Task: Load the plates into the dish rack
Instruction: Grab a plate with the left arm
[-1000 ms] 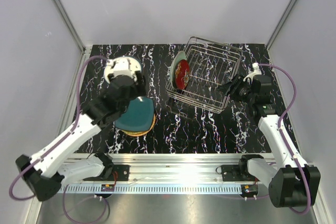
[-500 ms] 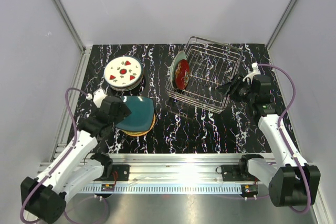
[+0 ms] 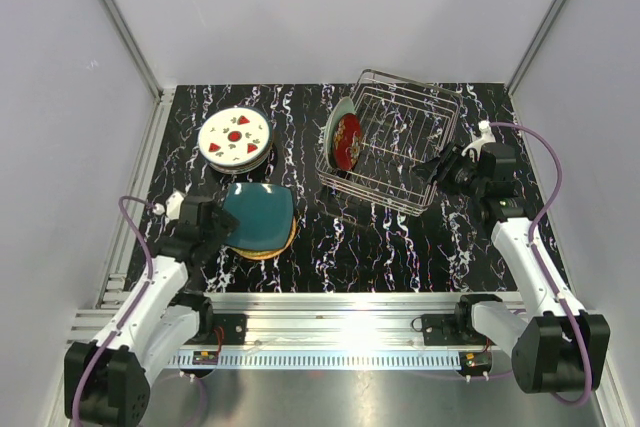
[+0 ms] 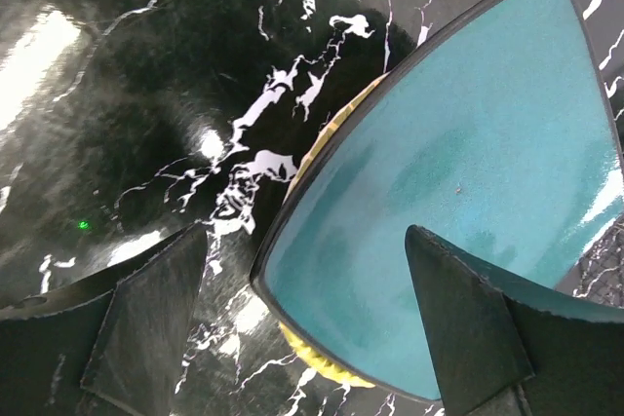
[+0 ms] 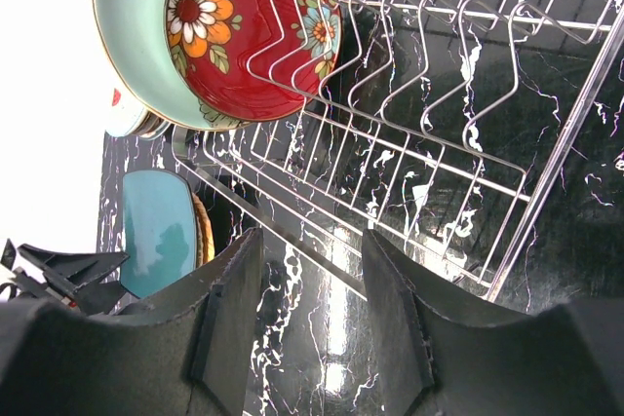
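The dark teal plate (image 3: 260, 213) lies on the orange-tan plate (image 3: 272, 248) on the table. My left gripper (image 3: 222, 223) is open at the teal plate's left edge. In the left wrist view (image 4: 312, 311) one finger (image 4: 466, 323) is over the teal plate (image 4: 458, 163) and the other over the table; the orange-tan rim (image 4: 327, 356) shows below. The wire dish rack (image 3: 372, 191) holds the red plate (image 3: 348, 141) and the mint-green plate (image 3: 338, 113) upright at its left end. My right gripper (image 3: 433, 169) is open and empty at the rack's right side (image 5: 310, 309).
The white strawberry plate (image 3: 235, 135) sits on another plate at the back left. The right wrist view shows the rack's empty slots (image 5: 439, 114), the red plate (image 5: 249, 36) and the teal plate (image 5: 156, 226). Grey walls enclose the table.
My left arm has drawn back from over the strawberry plate toward the near left and now sits at the teal plate's left edge. The right arm has not moved.
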Controlling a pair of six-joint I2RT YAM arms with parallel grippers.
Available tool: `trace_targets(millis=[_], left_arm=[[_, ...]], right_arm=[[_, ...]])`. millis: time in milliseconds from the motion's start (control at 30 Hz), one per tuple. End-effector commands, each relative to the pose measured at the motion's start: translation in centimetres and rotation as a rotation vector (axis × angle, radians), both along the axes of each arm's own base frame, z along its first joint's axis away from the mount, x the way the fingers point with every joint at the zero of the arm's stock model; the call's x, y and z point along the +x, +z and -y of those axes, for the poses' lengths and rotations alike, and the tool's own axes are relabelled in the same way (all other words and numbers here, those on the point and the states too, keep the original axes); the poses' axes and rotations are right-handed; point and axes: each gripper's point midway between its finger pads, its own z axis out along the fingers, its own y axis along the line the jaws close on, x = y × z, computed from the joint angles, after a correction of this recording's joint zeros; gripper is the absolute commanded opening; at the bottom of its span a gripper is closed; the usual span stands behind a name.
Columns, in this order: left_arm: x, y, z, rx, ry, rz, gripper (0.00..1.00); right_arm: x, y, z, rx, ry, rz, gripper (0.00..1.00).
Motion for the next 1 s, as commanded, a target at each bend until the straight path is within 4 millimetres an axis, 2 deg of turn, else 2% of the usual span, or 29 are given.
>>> trace_targets(millis=[0,133,367,467,833,900,967], left_arm=[[1.9,0.9,1.3,-0.067,-0.042,0.079,0.85],[2.3,0.4,1.5,-0.074,-0.055,0.072,0.78],[2.5,-1.2,2.2,-0.100,-0.074,0.053,0.74],[2.5,-1.9,2.5,-0.114,-0.085,0.044,0.69],[4.4,-1.5,3.6,-0.125,-0.162,0.088,0.45],[4.5,-1.4,4.4,-0.151,-0.198,0.088,0.42],[4.5,-1.7,4.6,-0.156,-0.207,0.075,0.35]], right_arm=[[0.3,0.5,-0.3,0.009,0.015,0.023,0.52],[0.3,0.4,-0.1,0.007,0.009,0.020,0.52],[0.4,0.2,-0.1,0.006,0.009,0.013,0.52],[0.4,0.1,-0.1,0.006,0.009,0.009,0.52],[0.6,-0.1,-0.2,0.008,0.012,0.004,0.52],[0.7,-0.1,-0.2,0.008,0.012,0.003,0.52],[0.7,-0.2,-0.1,0.004,0.010,0.001,0.52]])
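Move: The teal square plate tops the near stack, its middle about 8 cm to the right of my left hand, 2 cm ahead and 2 cm below; its left edge lies between my open fingers. The round fruit-patterned plates stand some 19 cm ahead of that hand and 3 cm to the right, and the dish rack's middle about 18 cm ahead and 37 cm to the right. From my right hand the teal plate is roughly 37 cm left, 8 cm back and 16 cm lower. I drive my left hand forward and to the right into the left edge of the stack, about 5 cm in all while sinking 2 cm, one finger outside the edge and the other over the teal plate's top. Meanwhile the fingers close by about a third, and the wrist dips its left side and turns clockwise, each a little under 10 degrees; the outer finger pushes the stack along. ##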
